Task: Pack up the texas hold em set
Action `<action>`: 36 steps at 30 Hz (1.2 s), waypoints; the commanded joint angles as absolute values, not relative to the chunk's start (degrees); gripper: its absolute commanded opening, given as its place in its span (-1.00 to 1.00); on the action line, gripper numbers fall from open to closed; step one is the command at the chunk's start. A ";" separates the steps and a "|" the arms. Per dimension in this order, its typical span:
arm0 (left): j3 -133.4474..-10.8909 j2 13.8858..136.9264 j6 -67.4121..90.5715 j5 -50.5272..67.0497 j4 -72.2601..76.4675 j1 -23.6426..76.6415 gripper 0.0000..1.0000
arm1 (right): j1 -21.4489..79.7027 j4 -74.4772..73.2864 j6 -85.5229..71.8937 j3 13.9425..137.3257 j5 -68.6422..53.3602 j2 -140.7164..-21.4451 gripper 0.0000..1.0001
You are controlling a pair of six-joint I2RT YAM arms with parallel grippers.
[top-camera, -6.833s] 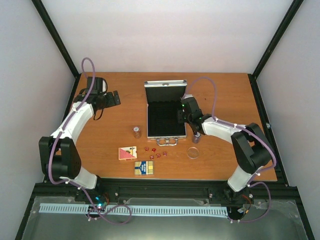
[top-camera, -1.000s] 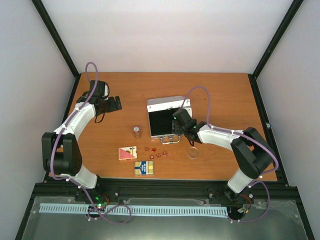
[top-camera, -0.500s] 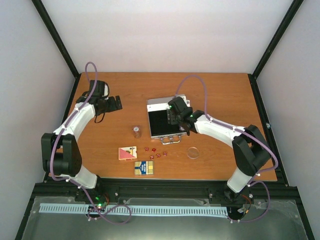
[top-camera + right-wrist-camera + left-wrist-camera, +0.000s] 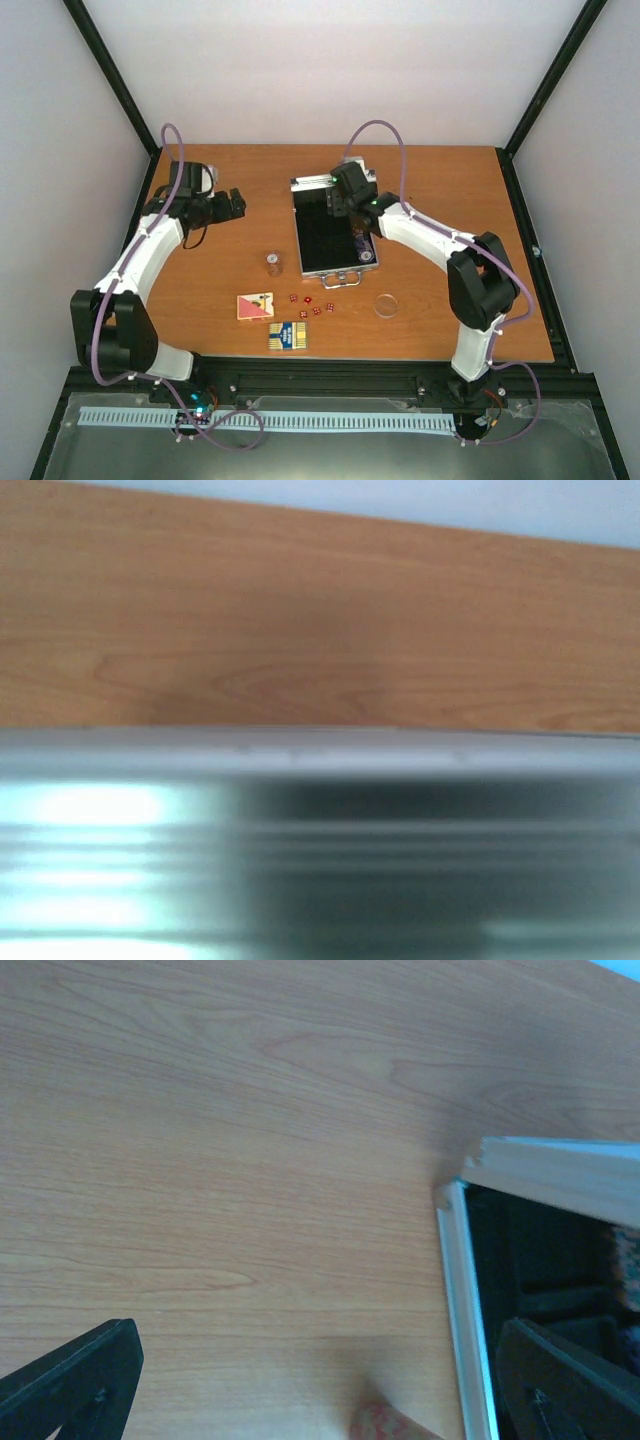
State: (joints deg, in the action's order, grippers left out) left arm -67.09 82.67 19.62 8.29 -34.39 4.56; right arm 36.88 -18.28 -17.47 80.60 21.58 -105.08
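Note:
The silver case (image 4: 297,240) lies open mid-table, black lining up, handle (image 4: 340,281) toward me. A bluish chip stack (image 4: 364,244) lies along its right wall. My right gripper (image 4: 340,195) hovers over the case's far end by the lid (image 4: 310,182). The right wrist view shows the blurred silver lid edge (image 4: 320,750) and the table top beyond it, with none of my fingers. My left gripper (image 4: 234,205) is open above bare wood left of the case (image 4: 458,1260), its fingertips (image 4: 70,1390) wide apart. On the table sit a chip stack (image 4: 273,263), two card decks (image 4: 255,306) (image 4: 288,336), red dice (image 4: 312,305) and a clear disc (image 4: 386,305).
A blurred reddish thing (image 4: 385,1425) shows at the bottom of the left wrist view. Black frame posts (image 4: 110,75) rise at the table's back corners, with walls close on both sides. A black rail (image 4: 320,375) runs along the near edge.
My right gripper has moved from the case's right side to its far end by the lid. The lid now shows as a narrower strip. My left arm has shifted slightly.

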 commanded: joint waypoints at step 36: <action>-81.61 104.51 22.28 13.39 -5.97 17.26 0.99 | 31.46 -28.18 -10.25 98.50 8.06 -115.11 0.62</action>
State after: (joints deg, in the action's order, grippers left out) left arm -75.94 101.93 20.38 14.04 -8.38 16.58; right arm 31.46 -25.61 -12.16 98.96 10.59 -116.62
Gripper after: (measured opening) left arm 0.998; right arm 0.806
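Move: The lid's upper left corner lies about 16 cm to the right of my left hand and some 8 cm ahead, roughly level with it. The loose chip tube stands about 8 cm to that hand's right, 10 cm back and 14 cm below. For my right hand, the middle of the lid's rim is about 3 cm ahead and 3 cm above, and the near chip tube in the case is some 10 cm back, 5 cm right and 13 cm below. With its fingers inside the lid just under the rim, my right hand pushes on forward about 5 cm, then holds there. Meanwhile my left hand, wide open, swings some 13 cm right, rising and then sinking back, and reaches forward to the lid's upper left corner, turning clockwise by about 15 degrees and tipping its fingers up a little. ##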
